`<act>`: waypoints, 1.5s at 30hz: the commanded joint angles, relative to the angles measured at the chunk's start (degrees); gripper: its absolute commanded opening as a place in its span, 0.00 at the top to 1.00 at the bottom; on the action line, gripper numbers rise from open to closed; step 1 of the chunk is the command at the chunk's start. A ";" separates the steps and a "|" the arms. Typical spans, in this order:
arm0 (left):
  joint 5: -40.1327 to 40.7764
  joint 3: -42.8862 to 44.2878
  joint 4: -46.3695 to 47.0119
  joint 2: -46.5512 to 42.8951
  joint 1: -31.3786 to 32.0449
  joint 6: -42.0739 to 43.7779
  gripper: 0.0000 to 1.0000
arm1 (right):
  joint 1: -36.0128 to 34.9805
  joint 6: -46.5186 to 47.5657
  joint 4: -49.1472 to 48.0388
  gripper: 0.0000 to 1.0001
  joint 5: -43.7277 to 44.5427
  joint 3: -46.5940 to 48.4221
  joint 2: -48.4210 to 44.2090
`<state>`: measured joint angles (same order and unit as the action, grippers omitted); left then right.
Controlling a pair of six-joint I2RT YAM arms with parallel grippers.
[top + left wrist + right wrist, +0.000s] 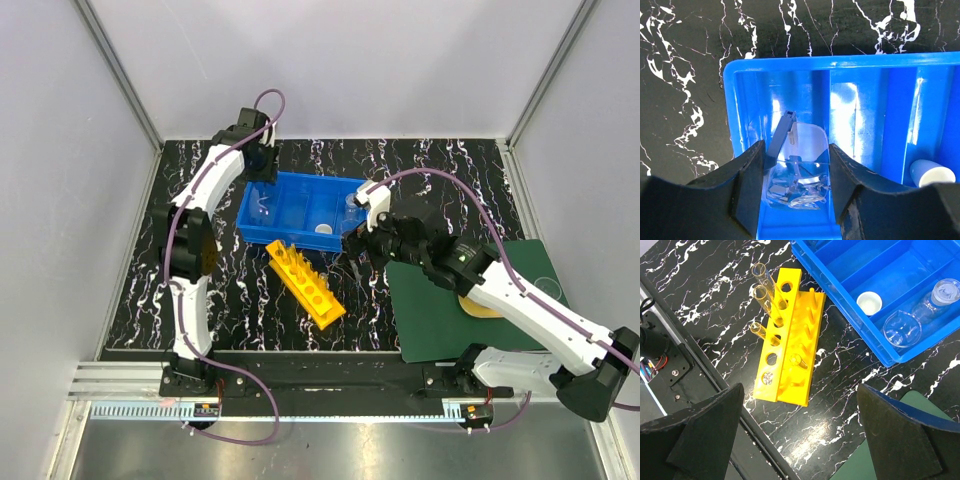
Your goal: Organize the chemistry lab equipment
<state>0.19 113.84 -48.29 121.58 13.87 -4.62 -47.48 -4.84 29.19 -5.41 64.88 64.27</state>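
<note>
The blue divided bin (300, 181) stands at the back middle of the table. My left gripper (796, 147) reaches into its left compartment (785, 100), shut on a clear glass beaker (800, 185) low over the floor. A small white round piece (932, 175) lies in another compartment, beside a round glass flask (901, 330) and a stoppered glass bottle (942, 292). The yellow rack (795, 330) lies in front of the bin with glass tubes (767, 295) in three holes. My right gripper (800, 390) hangs wide open above the table near the bin's front right corner, holding nothing.
A dark green mat (470, 300) lies at the right under the right arm, with a tan disc (480, 306) partly hidden on it. A metal rail (300, 370) runs along the table's near edge. White walls close in the left, back and right sides.
</note>
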 commanded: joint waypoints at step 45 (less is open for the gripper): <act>3.42 0.86 2.06 5.60 -1.74 -2.50 0.01 | -0.68 0.36 -5.20 0.00 0.75 -3.10 1.47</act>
<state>3.25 114.89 -46.54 128.42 12.62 -7.42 -47.64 -4.80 26.55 -5.10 61.06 65.82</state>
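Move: The left hand holds the glass beaker over the blue box; the end compartment it is bound for has its middle about 10 cm below, 2 cm back and 1 cm left. The white cap in the box is some 12 cm right and 5 cm back, the glass bottle 19 cm right and 1 cm back, the yellow rack 10 cm right and 17 cm back. From the right hand that compartment lies roughly 24 cm ahead, 21 cm left and 22 cm below. Still pinching the glass beaker, the left hand lowers it into the box's end compartment, about 6.5 cm down, quickly then easing off, fingers tipping some 5 degrees steeper and drifting a centimetre left near the bottom. There its fingers spread from half to wide open, letting go, and the hand lifts about 2 cm, edging forward. The open right hand sinks some 3 cm, touching nothing. ##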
